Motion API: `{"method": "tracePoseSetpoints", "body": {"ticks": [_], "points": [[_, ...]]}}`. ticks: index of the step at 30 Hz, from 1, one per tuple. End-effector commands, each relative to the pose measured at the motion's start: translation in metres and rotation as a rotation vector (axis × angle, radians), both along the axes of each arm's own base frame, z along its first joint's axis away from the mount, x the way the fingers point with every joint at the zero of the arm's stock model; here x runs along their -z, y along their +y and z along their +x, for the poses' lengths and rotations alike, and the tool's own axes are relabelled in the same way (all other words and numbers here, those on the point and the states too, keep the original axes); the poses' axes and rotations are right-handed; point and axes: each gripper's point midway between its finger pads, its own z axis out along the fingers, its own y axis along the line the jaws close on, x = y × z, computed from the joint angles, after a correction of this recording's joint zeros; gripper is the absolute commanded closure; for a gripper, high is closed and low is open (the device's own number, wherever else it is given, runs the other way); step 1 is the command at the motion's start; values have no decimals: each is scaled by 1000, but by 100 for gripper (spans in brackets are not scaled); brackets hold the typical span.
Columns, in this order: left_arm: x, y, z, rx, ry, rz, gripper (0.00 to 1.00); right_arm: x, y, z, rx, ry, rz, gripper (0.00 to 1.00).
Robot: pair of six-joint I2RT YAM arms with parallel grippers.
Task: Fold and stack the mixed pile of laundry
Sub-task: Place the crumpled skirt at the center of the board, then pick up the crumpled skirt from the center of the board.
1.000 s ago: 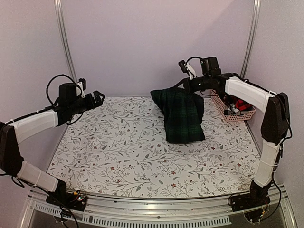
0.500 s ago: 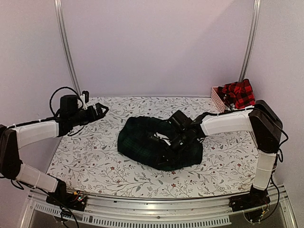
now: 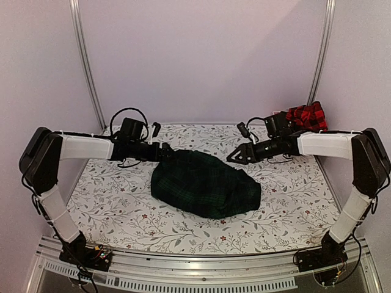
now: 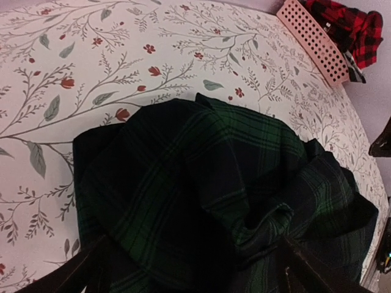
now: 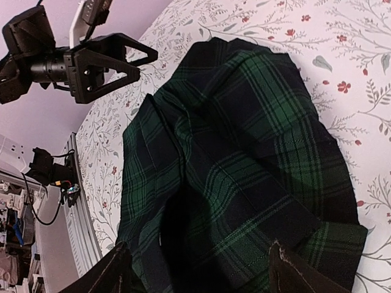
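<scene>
The dark green tartan piece (image 3: 204, 190) lies in a crumpled heap in the middle of the leaf-patterned table cloth (image 3: 116, 204). My left gripper (image 3: 165, 152) hangs open at its upper left edge. In the left wrist view the tartan (image 4: 201, 183) fills the space below the spread left gripper (image 4: 195, 276). My right gripper (image 3: 236, 156) hovers open just above the heap's upper right. The right wrist view shows folds of tartan (image 5: 244, 165) under the right gripper (image 5: 201, 274). The red-and-black checked flannel (image 3: 307, 116) sits in the basket at the back right.
The pink slatted basket (image 4: 311, 39) stands at the table's far right corner with the red flannel (image 4: 349, 24) spilling over its rim. Metal frame posts (image 3: 85, 61) rise at the back left and right. The left gripper (image 5: 116, 61) also shows in the right wrist view.
The right gripper has opened and let the tartan drop into a heap, then drawn back up and to the right. The left arm has swung right to the heap's edge.
</scene>
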Motion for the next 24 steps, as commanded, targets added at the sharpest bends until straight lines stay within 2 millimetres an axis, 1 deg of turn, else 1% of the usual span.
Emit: {"method": "tracePoseSetpoints", "body": {"ticks": [1, 4, 6, 7, 8, 9, 10, 11, 12, 13, 14, 15, 16, 17, 20, 22, 24], "points": [[18, -26, -17, 133, 45, 49, 11, 42, 9, -7, 25, 167, -40, 25], [28, -39, -30, 187, 65, 55, 18, 56, 15, -22, -9, 221, -34, 25], [37, -44, -37, 208, 87, 66, 25, 62, 21, -30, -30, 238, -44, 25], [41, -46, -40, 216, 98, 72, 28, 67, 24, -35, -43, 255, -53, 26], [46, -47, -43, 221, 111, 79, 33, 70, 27, -39, -57, 267, -60, 30], [48, -48, -45, 227, 119, 81, 38, 74, 29, -43, -71, 274, -68, 36], [48, -49, -46, 228, 119, 79, 45, 74, 31, -44, -79, 273, -69, 44], [45, -49, -46, 229, 114, 72, 53, 75, 31, -45, -85, 272, -67, 53], [40, -49, -46, 228, 98, 68, 62, 72, 32, -42, -79, 263, -68, 66], [32, -48, -44, 222, 73, 64, 75, 69, 32, -38, -69, 245, -72, 77], [20, -47, -41, 210, 42, 58, 90, 65, 32, -34, -58, 225, -76, 87], [10, -46, -38, 200, 13, 55, 100, 56, 31, -26, -42, 195, -74, 97], [-1, -44, -35, 188, -19, 50, 100, 49, 31, -17, -26, 165, -75, 100], [-13, -44, -31, 180, -56, 48, 100, 42, 28, -6, 2, 134, -83, 100], [-54, -34, -14, 115, -189, 71, 100, 2, 17, 41, 92, 8, -72, 100], [-94, -28, 3, 63, -305, 51, 100, -37, 10, 72, 144, -83, -33, 100], [-133, -21, 16, 28, -398, 22, 100, -85, 5, 102, 199, -187, 3, 100]]}}
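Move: The crumpled dark-green skirt lies below both open grippers. Its middle is about 17 cm to the right of the left hand, 10 cm back and 7 cm lower, but that hand hovers near the skirt's far-left part. From the right hand the skirt's middle is some 12 cm left, 4 cm back and 11 cm down. The pink basket with the red plaid cloth stands roughly 17 cm ahead of the right hand, 28 cm to its right. The skirt's far-left part is taken by the left hand, which eases back, right and down about 4 cm each way, pinches it shut and then lifts some 8 cm. The right hand sinks about 7 cm onto the far-right side, drawing back 4 cm and tipping down some 15 degrees, shuts, then rises and swings forward 8 cm, coming away empty. ##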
